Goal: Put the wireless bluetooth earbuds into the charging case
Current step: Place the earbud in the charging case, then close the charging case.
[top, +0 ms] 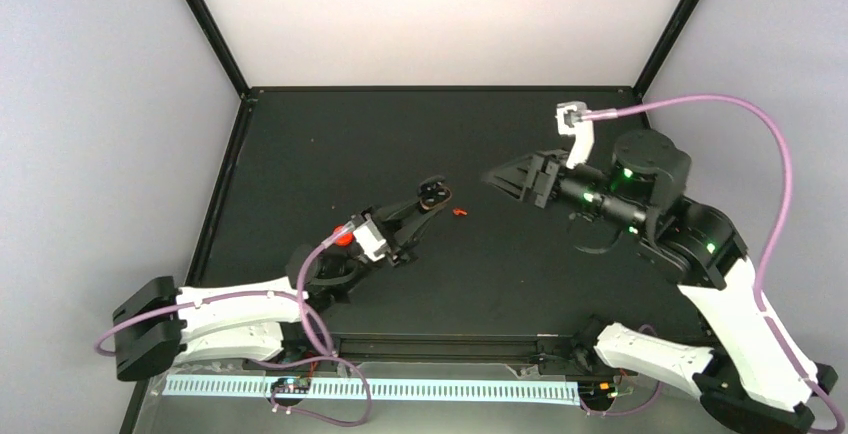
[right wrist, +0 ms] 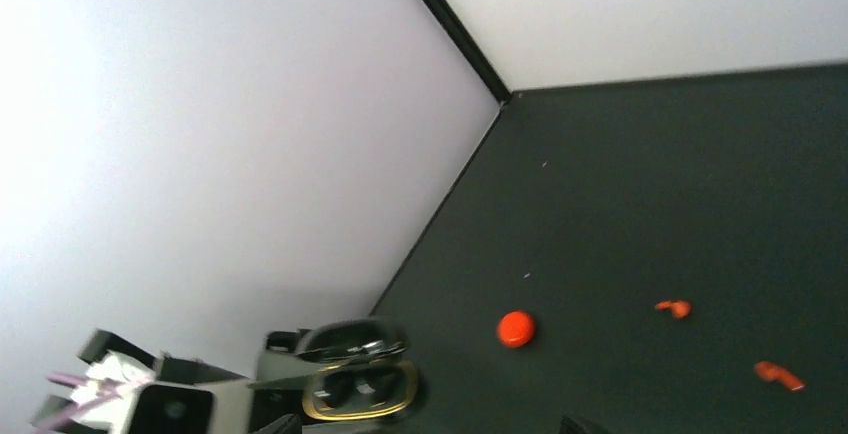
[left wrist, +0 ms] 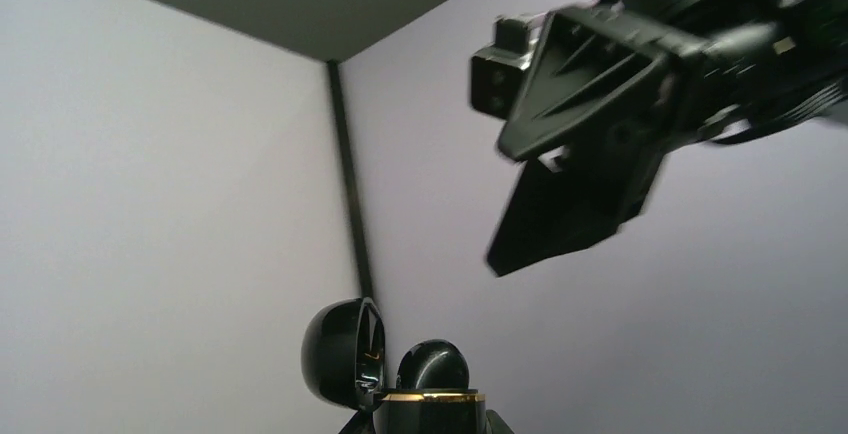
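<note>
The charging case (top: 434,192) is a glossy black clamshell with a gold rim, and its lid (left wrist: 340,354) stands open. My left gripper (top: 428,200) is shut on the case body (left wrist: 432,409) and holds it above the mat. A glossy black earbud (left wrist: 432,362) sits in the case and pokes up above the rim. From the right wrist view the case (right wrist: 350,389) shows two dark wells. My right gripper (top: 492,178) hovers to the right of the case, apart from it, open and holding nothing. One of its fingers (left wrist: 570,204) looms above the case.
Two small red-orange curved pieces (right wrist: 675,307) (right wrist: 778,375) lie on the black mat (top: 400,134); one piece (top: 460,212) is just right of the case. A round red disc (right wrist: 515,329) lies nearby. Walls close the left, back and right sides.
</note>
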Robot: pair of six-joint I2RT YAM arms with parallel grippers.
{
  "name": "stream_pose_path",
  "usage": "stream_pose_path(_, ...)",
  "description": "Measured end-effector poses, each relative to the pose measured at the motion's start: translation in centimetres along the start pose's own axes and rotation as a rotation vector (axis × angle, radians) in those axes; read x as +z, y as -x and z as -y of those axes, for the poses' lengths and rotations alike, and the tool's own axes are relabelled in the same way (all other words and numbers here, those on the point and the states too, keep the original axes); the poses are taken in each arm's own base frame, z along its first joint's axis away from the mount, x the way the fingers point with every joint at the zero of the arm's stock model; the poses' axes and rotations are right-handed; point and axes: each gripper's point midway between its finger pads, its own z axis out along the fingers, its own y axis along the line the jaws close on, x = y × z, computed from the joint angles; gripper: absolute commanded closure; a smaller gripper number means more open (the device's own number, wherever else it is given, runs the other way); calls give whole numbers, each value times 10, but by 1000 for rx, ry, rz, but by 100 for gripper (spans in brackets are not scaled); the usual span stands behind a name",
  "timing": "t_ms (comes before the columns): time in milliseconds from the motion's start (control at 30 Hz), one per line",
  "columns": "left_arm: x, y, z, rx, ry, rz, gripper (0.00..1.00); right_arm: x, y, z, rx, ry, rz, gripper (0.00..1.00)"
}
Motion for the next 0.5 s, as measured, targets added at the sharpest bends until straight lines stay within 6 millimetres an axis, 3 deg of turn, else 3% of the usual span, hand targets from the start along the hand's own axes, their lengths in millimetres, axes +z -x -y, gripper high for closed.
stream_pose_path(167, -16, 28, 39, -144, -272, 57, 98, -16, -1, 4, -193, -5, 36, 33)
stream_pose_path(300, -28, 39, 66, -218, -457, 60, 98, -1, -10, 2, -303, 17, -21, 33)
stream_pose_path(500, -28, 41, 84, -247, -574, 31, 98, 23, -37, -6, -376, 126, -166, 33)
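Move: The open charging case, with the dark earbuds in it, is already pinched at the left hand's fingertips. From the empty right hand, it lies some 9 cm to the left, about level fore and aft, and 6 cm lower. Far below on the table, some 45 cm under the right hand, the near orange bit lies roughly 20 cm ahead and 4 cm left, and the far orange bit about 23 cm ahead and 13 cm left. Keeping its pinch on the open case, the left hand draws it back about 10 cm at nearly constant height, quick at first and then easing, while the wrist swings some 35 degrees clockwise until the fingers point to the right. The right hand, open and touching nothing, first shifts slightly right, then goes left and down a few centimetres, its fingers turning counter-clockwise to point more to the left. ##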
